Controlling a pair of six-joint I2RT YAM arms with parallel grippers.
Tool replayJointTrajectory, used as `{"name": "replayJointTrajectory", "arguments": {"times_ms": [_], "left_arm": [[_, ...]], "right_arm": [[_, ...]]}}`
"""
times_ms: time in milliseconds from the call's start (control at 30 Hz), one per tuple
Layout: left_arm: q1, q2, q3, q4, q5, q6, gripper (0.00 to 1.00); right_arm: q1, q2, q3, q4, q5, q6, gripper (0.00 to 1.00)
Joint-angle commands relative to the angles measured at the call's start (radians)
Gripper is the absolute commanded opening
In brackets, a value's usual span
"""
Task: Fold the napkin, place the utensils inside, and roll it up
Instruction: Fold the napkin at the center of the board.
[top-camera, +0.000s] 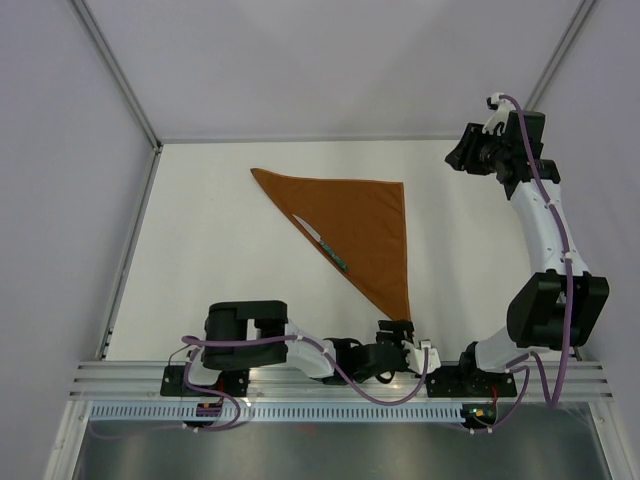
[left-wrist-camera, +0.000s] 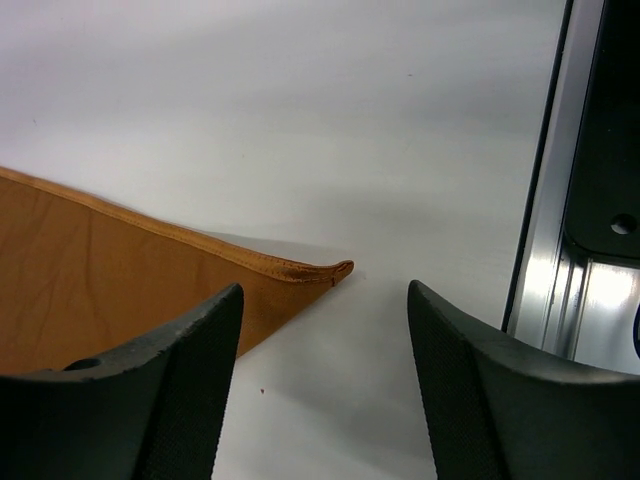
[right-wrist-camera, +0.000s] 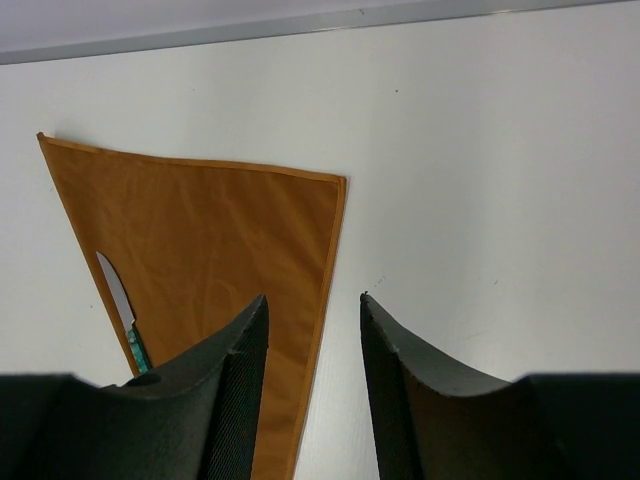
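Note:
The rust-orange napkin (top-camera: 355, 225) lies folded into a triangle on the white table, its long edge running from far left to a near point. A knife with a silver blade and teal handle (top-camera: 320, 242) lies on the napkin beside that long folded edge; it also shows in the right wrist view (right-wrist-camera: 127, 318). My left gripper (top-camera: 400, 335) is open and empty, low at the napkin's near corner (left-wrist-camera: 335, 270). My right gripper (top-camera: 458, 155) is open and empty, raised high to the right of the napkin (right-wrist-camera: 210, 250), above its right edge.
A metal rail (left-wrist-camera: 560, 230) runs along the table's near edge. White enclosure walls (top-camera: 330, 70) bound the table at the back and sides. Bare table (top-camera: 210, 220) lies left of the napkin.

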Motion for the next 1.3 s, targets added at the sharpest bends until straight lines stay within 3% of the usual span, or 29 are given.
{"name": "replayJointTrajectory", "arguments": {"times_ms": [0,233,633,833,933,1267], "left_arm": [[-0.009,0.031,0.033,0.033,0.030,0.036,0.70],[-0.008,0.060,0.048,0.042,0.021,0.033,0.61],[0.009,0.057,0.054,0.048,-0.003,0.016,0.33],[0.028,0.025,0.076,0.034,0.009,-0.023,0.17],[0.049,-0.007,0.080,0.028,0.023,-0.053,0.02],[0.184,-0.145,0.062,-0.042,0.101,-0.282,0.02]], "right_arm": [[-0.004,0.008,-0.007,0.017,-0.003,0.010,0.47],[-0.004,0.008,-0.010,0.017,-0.007,0.013,0.46],[-0.006,0.013,-0.011,0.018,-0.018,0.016,0.44],[-0.007,0.014,-0.014,0.018,-0.020,0.014,0.43],[-0.006,0.017,-0.014,0.017,-0.023,0.014,0.43],[-0.007,0.023,-0.014,0.017,-0.030,0.014,0.43]]}}
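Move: The napkin's near corner lies practically between my open left fingertips, about 1 cm to the right and 2 cm below the hand point. The knife on the napkin is roughly 25 cm ahead and 21 cm left of that hand, the napkin's far right corner some 45 cm straight ahead, the metal rail about 10 cm back. From my right hand, the near corner lies about 35 cm back, 11 cm left and 24 cm below. I shut my left fingers on the napkin's near corner while easing down and right about 1 cm each, and pinch the cloth at the fingertips. Then, speeding up, I draw the pinched corner about 5 cm forward over the napkin and lift it some 4 cm, the wrist turning slightly, a little over 10 degrees. ##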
